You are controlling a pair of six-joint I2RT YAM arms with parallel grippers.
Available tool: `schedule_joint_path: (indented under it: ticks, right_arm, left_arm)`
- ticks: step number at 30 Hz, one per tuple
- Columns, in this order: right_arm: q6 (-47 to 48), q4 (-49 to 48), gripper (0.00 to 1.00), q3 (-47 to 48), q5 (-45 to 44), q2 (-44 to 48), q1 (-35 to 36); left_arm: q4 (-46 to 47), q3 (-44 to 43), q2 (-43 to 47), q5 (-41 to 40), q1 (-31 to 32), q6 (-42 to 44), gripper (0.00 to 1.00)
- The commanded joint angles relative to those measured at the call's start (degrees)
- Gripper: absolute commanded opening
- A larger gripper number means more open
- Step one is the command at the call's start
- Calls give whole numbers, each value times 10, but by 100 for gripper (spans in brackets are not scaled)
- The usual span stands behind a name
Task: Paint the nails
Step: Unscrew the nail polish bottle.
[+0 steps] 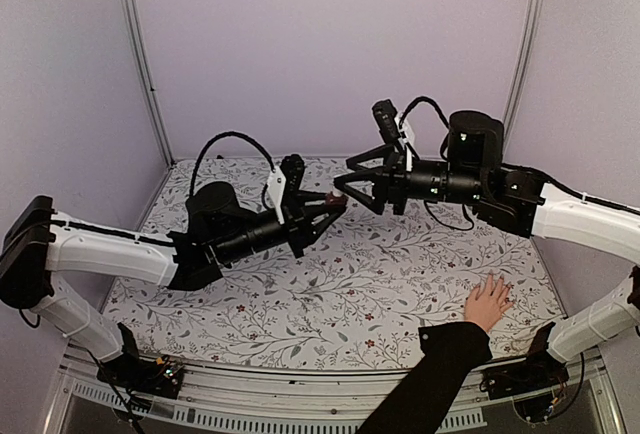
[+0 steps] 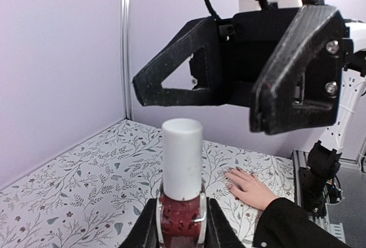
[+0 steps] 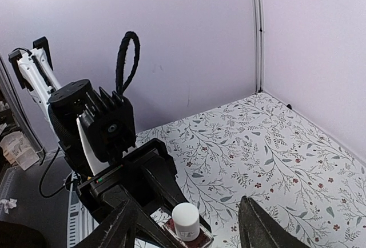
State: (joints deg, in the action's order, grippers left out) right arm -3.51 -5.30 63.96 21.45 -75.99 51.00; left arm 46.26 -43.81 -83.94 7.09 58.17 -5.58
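Note:
A small dark-red bottle (image 2: 182, 216) with a white cap (image 2: 182, 159) stands upright between the fingers of my left gripper (image 2: 182, 228), which is shut on its glass body above the table. My right gripper (image 1: 358, 186) faces it from the right, open, its fingers (image 3: 121, 225) spread to either side of the cap (image 3: 186, 219) without touching it. A light-skinned hand (image 1: 487, 302) in a black sleeve (image 1: 430, 374) lies flat on the cloth at the front right, fingers spread. The nails (image 2: 230, 175) show only as tiny tips in the left wrist view.
A floral cloth (image 1: 330, 294) covers the table, with lilac walls on three sides and metal posts (image 1: 140, 54) in the back corners. Both arms meet above the table's middle. The sleeved arm comes in over the front edge near my right arm's base (image 1: 530, 379).

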Motion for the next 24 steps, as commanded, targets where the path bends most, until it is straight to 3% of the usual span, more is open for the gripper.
schedule_joint_path:
  ticks: [1,9,18,24]
  right_arm:
    - [-35,-15,61,5,-48,-12,-1]
    - [-51,-5,48,20,-64,-45,-1]
    - [-47,-19,11,11,-33,-43,0]
    - [-28,-28,3,7,8,-33,0]
  left_arm:
    - [-9,-25,-15,-55,11,11,0]
    - [-34,-62,-45,-98,27,26,0]
    - [-34,-68,-55,-111,31,30,0]
    - [-22,-55,-48,-60,29,29,0]
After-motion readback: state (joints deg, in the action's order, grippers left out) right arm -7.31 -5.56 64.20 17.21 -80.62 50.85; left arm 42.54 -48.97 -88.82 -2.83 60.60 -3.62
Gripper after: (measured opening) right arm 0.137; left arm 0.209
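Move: The white cap of the nail polish bottle stands roughly 3 cm to the left of the right hand, about 2 cm below it and level with it fore and aft, between its open fingers' line. The bottle's red body, already held by the left fingers, is some 4 cm under the cap. From the left hand the cap is about 4 cm straight above. A person's hand rests on the table some 28 cm right of the right hand, 8 cm back and 33 cm lower. The bottle's cap gets re-gripped: the right hand sinks about 3 cm and reaches some 2.5 cm forward, turning slightly clockwise, while its open fingers come down around the cap and close to pinch it. Meanwhile the left hand keeps its hold on the bottle, carrying it about 2 cm forward and nearly as far right towards the right gripper, with a small counter-clockwise turn of under 10 degrees. ##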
